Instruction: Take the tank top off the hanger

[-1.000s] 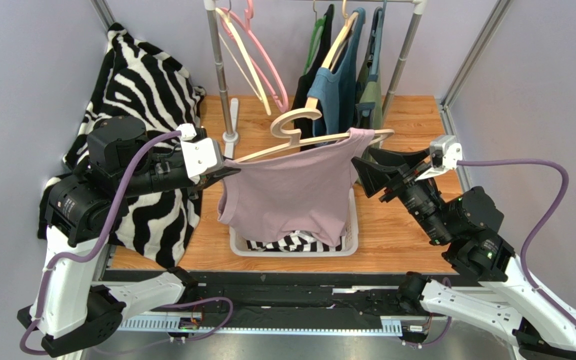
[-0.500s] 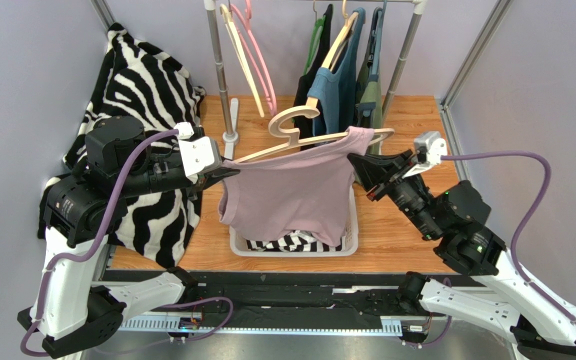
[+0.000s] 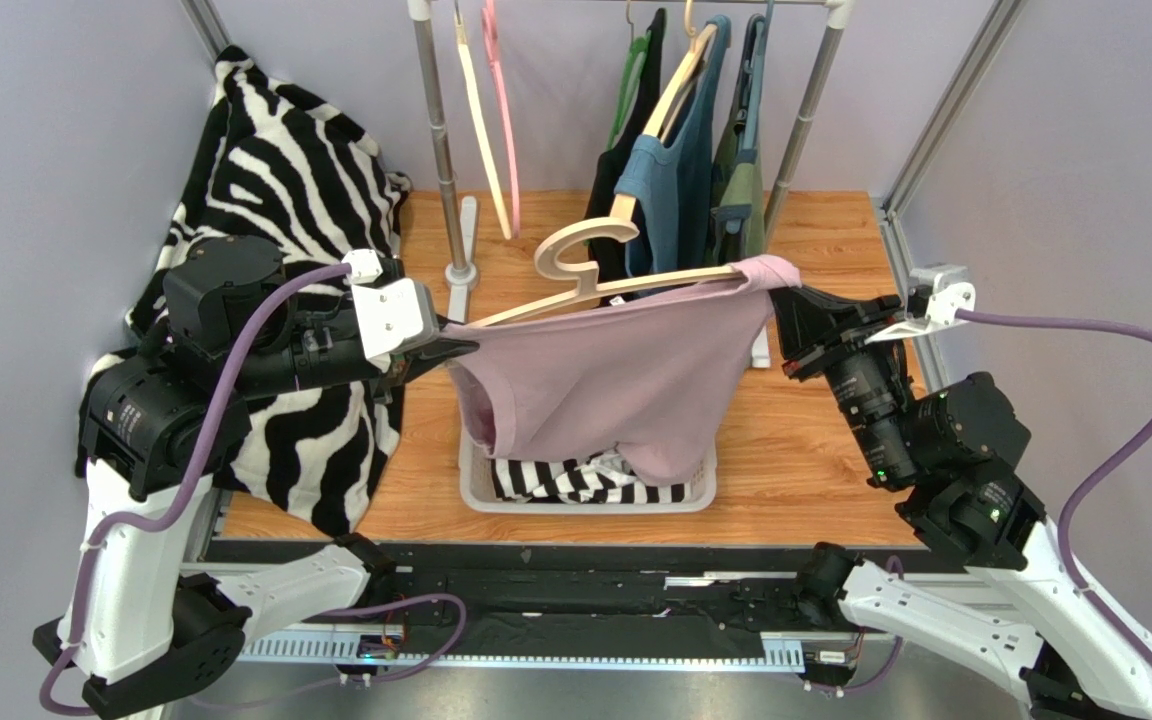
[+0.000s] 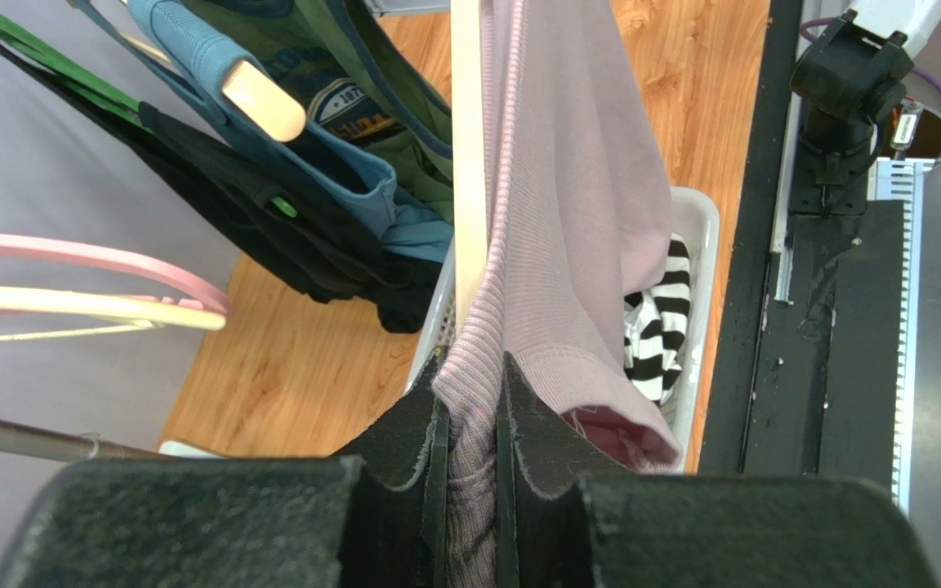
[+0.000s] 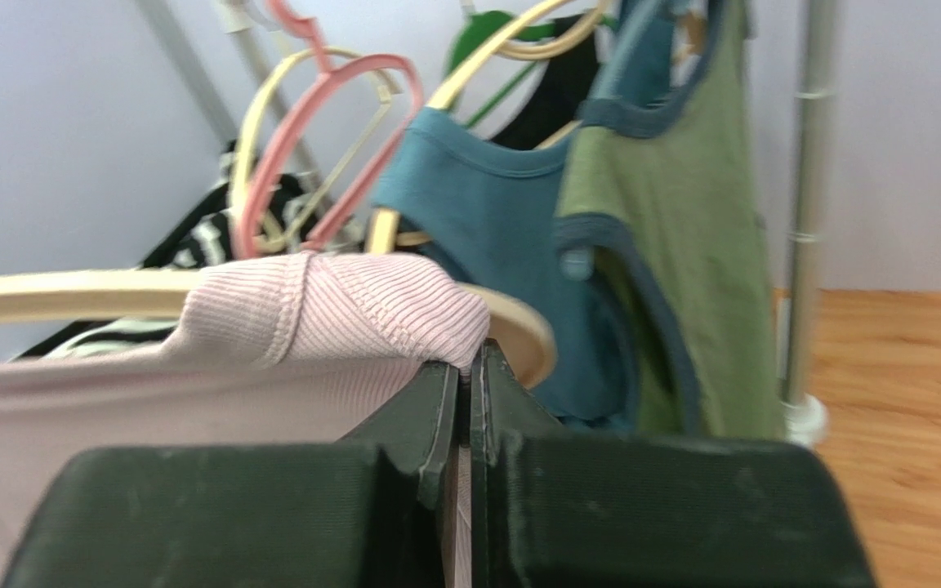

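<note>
A pale pink ribbed tank top [image 3: 612,375] hangs on a wooden hanger [image 3: 585,248], stretched between my two grippers above the basket. My left gripper [image 3: 459,345] is shut on the top's left shoulder, with ribbed fabric bunched between the pads [image 4: 473,374] just below the hanger bar [image 4: 468,147]. My right gripper [image 3: 785,308] is shut on the right shoulder strap. In the right wrist view its tips [image 5: 466,355] pinch the fabric edge [image 5: 353,312] right beside the hanger's rounded end [image 5: 525,333].
A white basket [image 3: 705,483] holding zebra-striped cloth sits under the tank top. Behind it a rack post [image 3: 444,150] and rail carry teal and green tops [image 3: 680,165] and bare pink and cream hangers [image 3: 495,105]. Zebra fabric [image 3: 297,165] drapes at the left.
My right gripper went from open to shut on the right strap and drew it to the right, stretching the top along the hanger. The left gripper kept its hold.
</note>
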Robot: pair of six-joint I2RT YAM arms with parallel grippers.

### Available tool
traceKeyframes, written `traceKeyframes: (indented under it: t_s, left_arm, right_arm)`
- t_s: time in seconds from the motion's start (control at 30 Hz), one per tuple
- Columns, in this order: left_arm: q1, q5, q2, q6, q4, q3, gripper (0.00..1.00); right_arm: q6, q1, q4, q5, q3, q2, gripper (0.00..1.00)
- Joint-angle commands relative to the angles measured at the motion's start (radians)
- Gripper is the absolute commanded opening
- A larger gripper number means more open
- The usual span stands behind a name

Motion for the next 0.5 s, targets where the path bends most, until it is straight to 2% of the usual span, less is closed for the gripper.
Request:
traceKeyframes:
  t_s: [0.0,0.1,0.23,0.33,0.47]
  left_arm:
    - [0.01,0.026,-0.036,0.002,0.037,0.008,0.0]
    - [0.012,0.037,-0.04,0.005,0.03,0.009,0.0]
    - [0.015,0.049,-0.045,0.002,0.025,0.018,0.0]
    - [0.018,0.061,-0.048,-0.006,0.023,0.026,0.0]
    - [0.024,0.071,-0.051,-0.015,0.023,0.041,0.0]
  right_arm:
    - [0.039,-0.094,-0.041,0.209,0.048,-0.007,0.0]
    - [0.073,-0.192,-0.089,0.189,0.062,0.001,0.0]
    - [0.132,-0.302,-0.166,0.068,0.073,0.039,0.0]
    - [0.161,-0.329,-0.186,-0.021,0.039,0.058,0.0]
    - [0.201,-0.365,-0.196,-0.049,-0.022,0.061,0.0]
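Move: My right hand has the tank top's shoulder pinched; the held hanger's right end is about 3 cm ahead, roughly level and neither left nor right. The green top hangs some 18 cm ahead and 2 cm left, the blue top 18 cm ahead and 12 cm left, both near hand height. The basket is about 27 cm left, 9 cm back and 30 cm below. From my left hand, that hanger end lies some 40 cm right and 10 cm ahead. Keeping my right fingers shut on the pink shoulder, I pull it outward along the hanger, about 5 cm to the right while going forward, then ease a little back left as I keep going forward and sink some 3.5 cm in all. My wrist turns about 12 degrees clockwise and tips down 10, while my left hand holds its end of hanger and cloth nearly still. ##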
